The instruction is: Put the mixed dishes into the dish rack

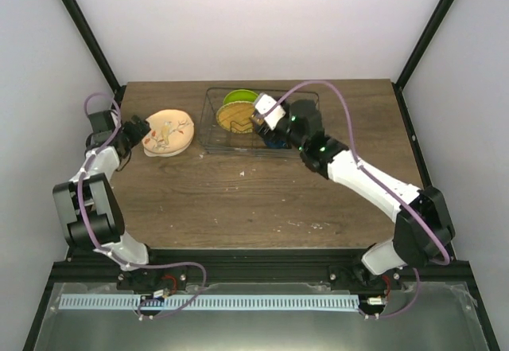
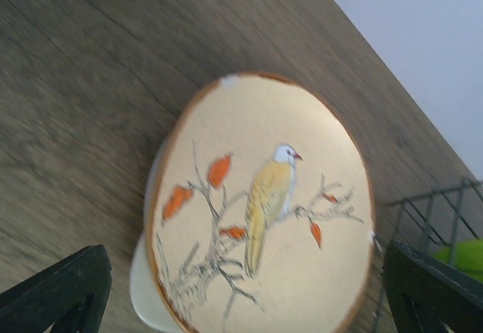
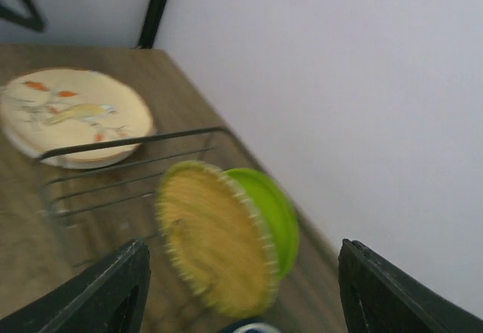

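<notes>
The beige patterned plate (image 1: 169, 131) with a bird drawing lies tilted on the table left of the dish rack. In the left wrist view the plate (image 2: 264, 205) rests on a pale bowl-like thing (image 2: 145, 284). My left gripper (image 1: 140, 130) is open, its fingers either side of the plate's near edge (image 2: 241, 261). The dark wire dish rack (image 1: 306, 100) holds the lime-green plate (image 1: 237, 95) and the tan woven-look plate (image 1: 235, 118) standing on edge, and the dark blue mug (image 1: 276, 138). My right gripper (image 1: 270, 130) hovers open and empty over the rack (image 3: 241, 250).
The rack's wire dividers (image 3: 113, 167) stand between the tan woven-look plate (image 3: 215, 246) and the beige patterned plate (image 3: 72, 114). The lime-green plate (image 3: 268, 208) leans behind the tan one. The mug's rim (image 3: 249, 327) shows at the bottom edge. The back wall is just behind the rack.
</notes>
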Motion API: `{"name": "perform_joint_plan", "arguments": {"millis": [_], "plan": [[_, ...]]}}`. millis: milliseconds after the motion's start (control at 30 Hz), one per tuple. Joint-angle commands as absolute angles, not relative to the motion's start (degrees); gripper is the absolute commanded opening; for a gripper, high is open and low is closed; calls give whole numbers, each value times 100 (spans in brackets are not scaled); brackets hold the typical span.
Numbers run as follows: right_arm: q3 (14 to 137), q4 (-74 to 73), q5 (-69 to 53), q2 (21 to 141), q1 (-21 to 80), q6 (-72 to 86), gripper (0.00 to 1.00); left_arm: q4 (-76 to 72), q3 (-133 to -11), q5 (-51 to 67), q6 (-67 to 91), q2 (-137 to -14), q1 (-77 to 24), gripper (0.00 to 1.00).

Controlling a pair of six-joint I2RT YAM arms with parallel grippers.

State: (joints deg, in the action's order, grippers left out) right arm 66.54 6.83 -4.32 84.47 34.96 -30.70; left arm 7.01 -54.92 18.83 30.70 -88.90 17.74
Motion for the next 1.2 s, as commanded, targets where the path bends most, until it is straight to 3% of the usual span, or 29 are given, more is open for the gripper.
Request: {"name": "perform_joint_plan", "arguments": {"millis": [0, 167, 533, 633, 867, 1067, 1167], "plan": [[6087, 346, 393, 8370, 4114, -1911, 66, 1179, -6154, 1202, 2836, -9438, 1782, 100], [5480, 189, 520, 7923, 4521, -926, 48, 1428, -6761, 1011, 2721, -10216, 1767, 98], [5049, -191, 999, 7482, 5047, -269, 47, 1662, -7506, 875, 2300, -11080, 1571, 88], [4985, -213, 1050, 7491, 5081, -191, 47, 1733, -7617, 871, 2264, -11223, 1510, 79], [4992, -297, 1124, 7574, 5106, -165, 47, 1765, -7709, 822, 2243, -11420, 1416, 44], [5010, -345, 1130, 7593, 5115, -162, 46, 1805, -7695, 678, 2224, -11469, 1415, 36], [5009, -351, 1134, 7607, 5121, -160, 45, 1817, -7680, 660, 2224, -11462, 1414, 26]]}}
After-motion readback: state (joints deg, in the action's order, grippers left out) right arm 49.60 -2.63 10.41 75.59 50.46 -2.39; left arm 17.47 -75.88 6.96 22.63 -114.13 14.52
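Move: The bird-painted plate's middle lies about 6 cm ahead of the left hand, some 7 cm to its right and 10 cm below. The white dish under the plate sits 2 cm nearer than the plate's middle and a little lower; the dish rack's middle is some 37 cm to the right of the plate and about 2 cm farther out. From the right hand the plate lies roughly 40 cm to the left, 12 cm ahead and 27 cm below. The left hand sinks about 9 cm and reaches some 6 cm forward to the plate's left rim, first edging left, then slightly back right, while its fingertips tip about 15 degrees farther down and its wide-open fingers close to about a third, one outside the rim and one inside over the plate. The empty right hand pulls back and down from the rack, tipping down some 25 degrees and partly closing its fingers, then stays nearly still in front of the rack. ##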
